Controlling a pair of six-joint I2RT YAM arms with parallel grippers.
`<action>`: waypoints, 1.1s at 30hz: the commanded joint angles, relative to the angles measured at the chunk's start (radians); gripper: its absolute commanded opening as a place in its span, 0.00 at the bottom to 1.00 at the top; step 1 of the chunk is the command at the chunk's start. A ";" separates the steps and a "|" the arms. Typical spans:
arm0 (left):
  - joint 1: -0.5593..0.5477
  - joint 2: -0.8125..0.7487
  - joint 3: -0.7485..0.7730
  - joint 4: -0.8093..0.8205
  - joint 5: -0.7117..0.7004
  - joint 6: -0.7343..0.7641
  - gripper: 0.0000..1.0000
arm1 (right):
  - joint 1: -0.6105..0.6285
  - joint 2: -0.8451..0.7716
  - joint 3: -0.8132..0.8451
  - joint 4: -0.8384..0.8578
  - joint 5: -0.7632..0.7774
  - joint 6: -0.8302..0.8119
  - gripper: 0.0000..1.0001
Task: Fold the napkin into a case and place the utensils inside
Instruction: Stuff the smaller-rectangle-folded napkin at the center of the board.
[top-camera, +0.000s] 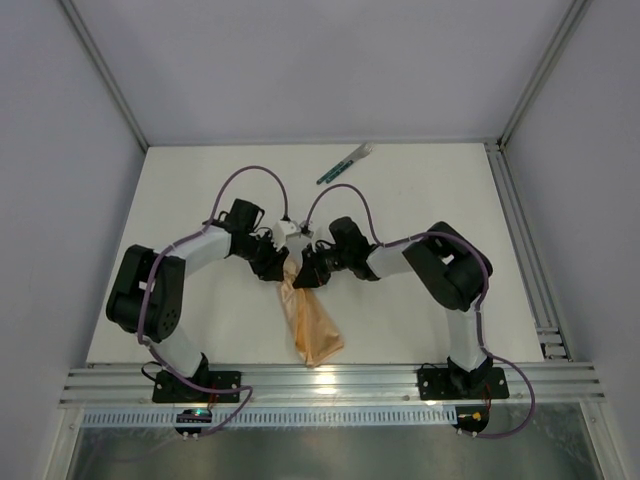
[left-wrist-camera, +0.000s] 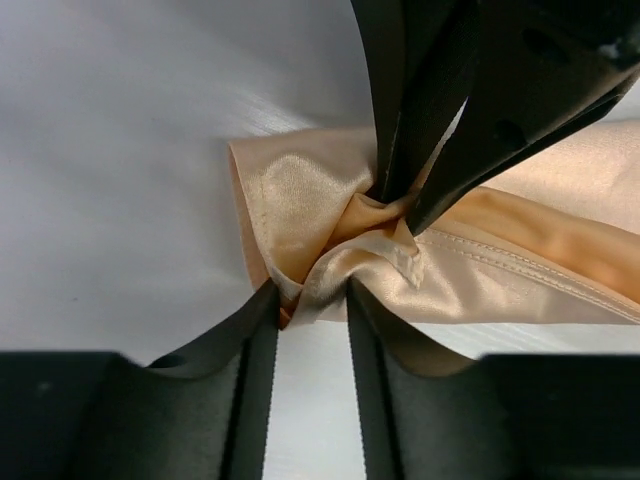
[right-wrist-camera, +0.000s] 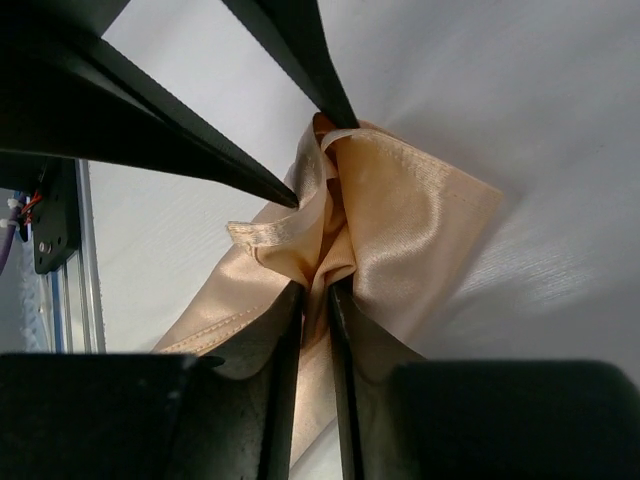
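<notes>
The peach-tan napkin (top-camera: 315, 325) lies folded into a narrow strip running from the table's middle toward the near edge; whether it forms a case I cannot tell. Both grippers meet at its far end. My right gripper (right-wrist-camera: 315, 288) (top-camera: 306, 270) is shut on a fold of the napkin (right-wrist-camera: 400, 220). My left gripper (left-wrist-camera: 312, 295) (top-camera: 274, 262) faces it, jaws partly apart around a bunched corner of the napkin (left-wrist-camera: 290, 190). The green-handled utensils (top-camera: 345, 165) lie apart at the back of the table.
An aluminium rail (top-camera: 330, 380) runs along the near edge by the arm bases. Another rail (top-camera: 522, 250) lines the right side. Grey walls enclose the white table (top-camera: 200, 200) on three sides. Purple cables arch over both wrists.
</notes>
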 joint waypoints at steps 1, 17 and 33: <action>-0.018 0.032 0.044 0.021 0.024 -0.046 0.31 | 0.017 -0.006 0.003 -0.108 0.032 -0.096 0.24; -0.018 0.065 0.051 0.029 -0.048 -0.164 0.00 | 0.017 -0.151 0.062 -0.315 0.154 -0.204 0.47; -0.018 0.081 0.083 0.005 -0.061 -0.202 0.00 | 0.011 -0.380 0.007 -0.384 0.271 -0.256 0.56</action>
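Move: My left hand's part-open fingers already straddle the napkin's far-left corner, which lies about 1 cm below the point between them. From my right hand that corner is some 4 cm left and 2 cm ahead. The bunched folds I stuffed lie right at my right fingertips, about 2 cm back and 4 cm right of my left hand. The napkin's near end is roughly 18 cm back and 10 cm right of my left hand. I shut my left fingers on the napkin's far-left corner, keeping that hand nearly in place with a small dip of about 1 cm. Meanwhile my right fingers, already parting, open to about half, let go of the stuffed folds and draw off rightward about 4 cm and slightly forward, then rise clear to nearly 5 cm, tipping more downward. ##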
